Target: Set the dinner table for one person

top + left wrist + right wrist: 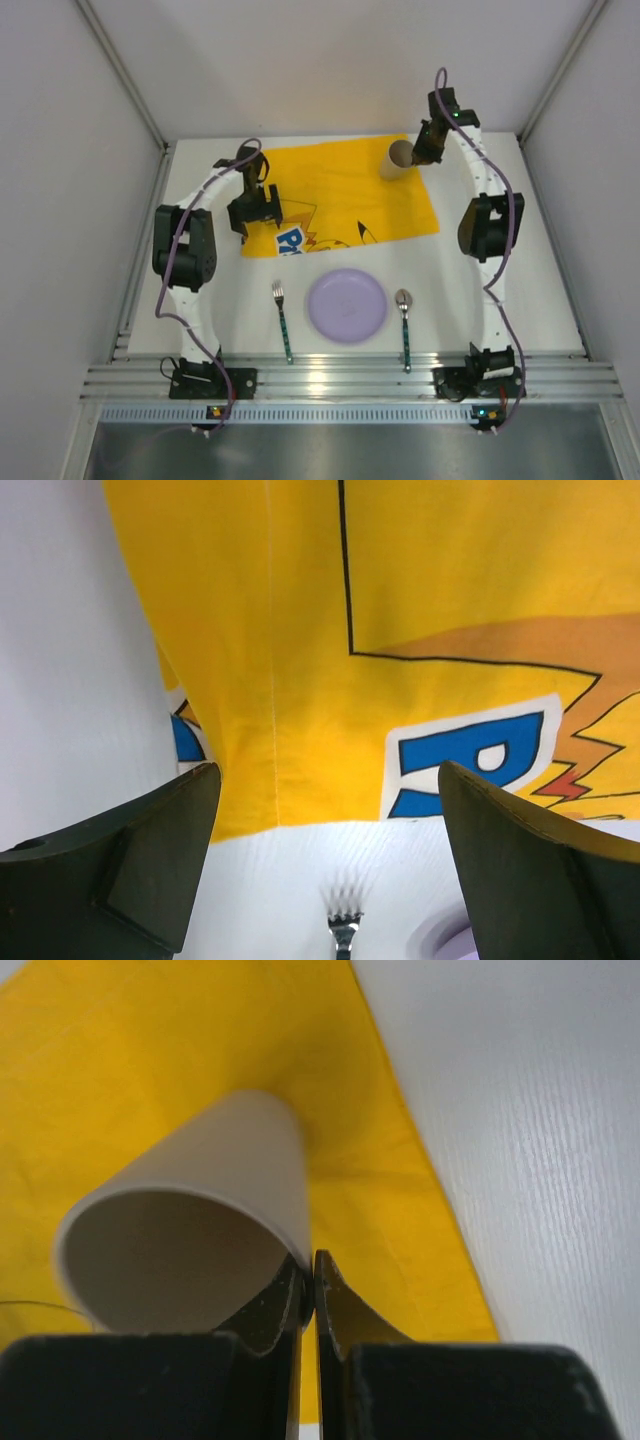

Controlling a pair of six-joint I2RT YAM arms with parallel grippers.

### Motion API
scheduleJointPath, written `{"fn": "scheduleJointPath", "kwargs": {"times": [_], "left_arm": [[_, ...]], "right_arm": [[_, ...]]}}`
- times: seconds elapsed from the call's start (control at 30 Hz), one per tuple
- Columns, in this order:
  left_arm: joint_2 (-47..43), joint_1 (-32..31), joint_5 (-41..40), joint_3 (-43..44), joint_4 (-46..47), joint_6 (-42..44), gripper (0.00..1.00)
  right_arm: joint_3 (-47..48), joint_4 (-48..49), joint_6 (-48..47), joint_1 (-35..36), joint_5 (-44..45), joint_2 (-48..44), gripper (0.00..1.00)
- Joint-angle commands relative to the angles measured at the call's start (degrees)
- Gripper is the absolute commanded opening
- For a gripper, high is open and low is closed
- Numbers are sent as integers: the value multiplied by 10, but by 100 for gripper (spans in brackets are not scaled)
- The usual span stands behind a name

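A beige paper cup (398,158) (200,1200) stands upright at the far right of the yellow placemat (340,195) (150,1060). My right gripper (418,152) (312,1280) is shut on its rim, with one finger inside the mouth and the other outside. Over the placemat's (300,630) near left edge my left gripper (255,215) (328,772) hangs open and holds nothing. On the white dinner table (530,260) (60,630) (540,1110), near the front, lie a fork (282,318) (343,930), a lilac plate (346,305) (455,945) and a spoon (404,320).
A ribbed aluminium rail (350,378) runs along the table's near edge between the two arm bases. White walls close in the table on the left, right and far sides.
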Motion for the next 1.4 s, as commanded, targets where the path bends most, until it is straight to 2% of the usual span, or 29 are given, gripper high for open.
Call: {"fn": "scheduleJointPath", "kwargs": {"times": [0.0,0.1,0.13,0.17,0.2,0.3,0.4,0.5,0.63,0.77,0.93,1.03,1.07,1.17,1.27,1.37], "left_arm": [[-53,7,-4,-26,8,-4,95],[-60,7,-11,-37,9,3,95],[-60,7,-11,-37,7,3,95],[-60,7,-11,-37,7,3,95],[-59,7,-8,-36,8,3,95],[-49,7,1,-29,8,3,95],[-35,6,5,-15,5,3,95],[-26,4,6,-5,3,3,94],[-18,1,6,0,1,6,94],[-11,0,6,5,-1,7,94],[-6,-4,5,13,-6,10,94],[-5,-5,3,10,-4,10,94],[-4,-6,3,9,-5,10,94],[-6,-6,3,1,-2,9,94],[-6,-7,5,-7,2,9,94],[1,-7,6,-4,2,9,94]], "right_arm": [[56,-1,12,19,26,16,0],[60,-11,14,20,42,29,0],[60,-14,12,20,45,30,3],[59,-13,12,20,51,29,10],[59,-13,7,21,52,28,27],[58,-5,4,23,52,23,61],[59,15,4,24,40,16,77],[57,30,3,28,27,5,86],[30,73,1,28,-11,-25,91],[-41,153,13,20,-62,-80,95],[-112,202,13,-3,-69,-157,97],[-256,250,30,-34,-55,-237,98],[-349,271,39,-46,-66,-284,98],[-507,339,71,-104,-90,-353,99],[-565,324,56,-125,-81,-366,98],[-584,306,35,-121,-93,-346,95]]}}
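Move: The right hand holds the cup by its rim, with the cup's body about 4 cm left, 2 cm ahead and 5 cm below. The standing spot, on the yellow cloth's far right part, is some 6 cm left, 3 cm ahead and 12 cm down; the cloth's middle is about 22 cm left and 6 cm back, the plate roughly 19 cm left and 37 cm back. From the left hand that spot lies around 18 cm ahead, 34 cm right and 3 cm lower. The right hand carries the tilted cup about 2 cm left and down onto the far right part of the cloth, then its fingers, shut on the rim at first, open wide almost in place and let go of it. With the fingers open it eases slightly forward and left, climbs roughly 9 cm off the cup, then swings back and to the right, away from the cup and past the cloth's right edge, sinking some 6 cm and turning about 15 degrees clockwise on the way. ##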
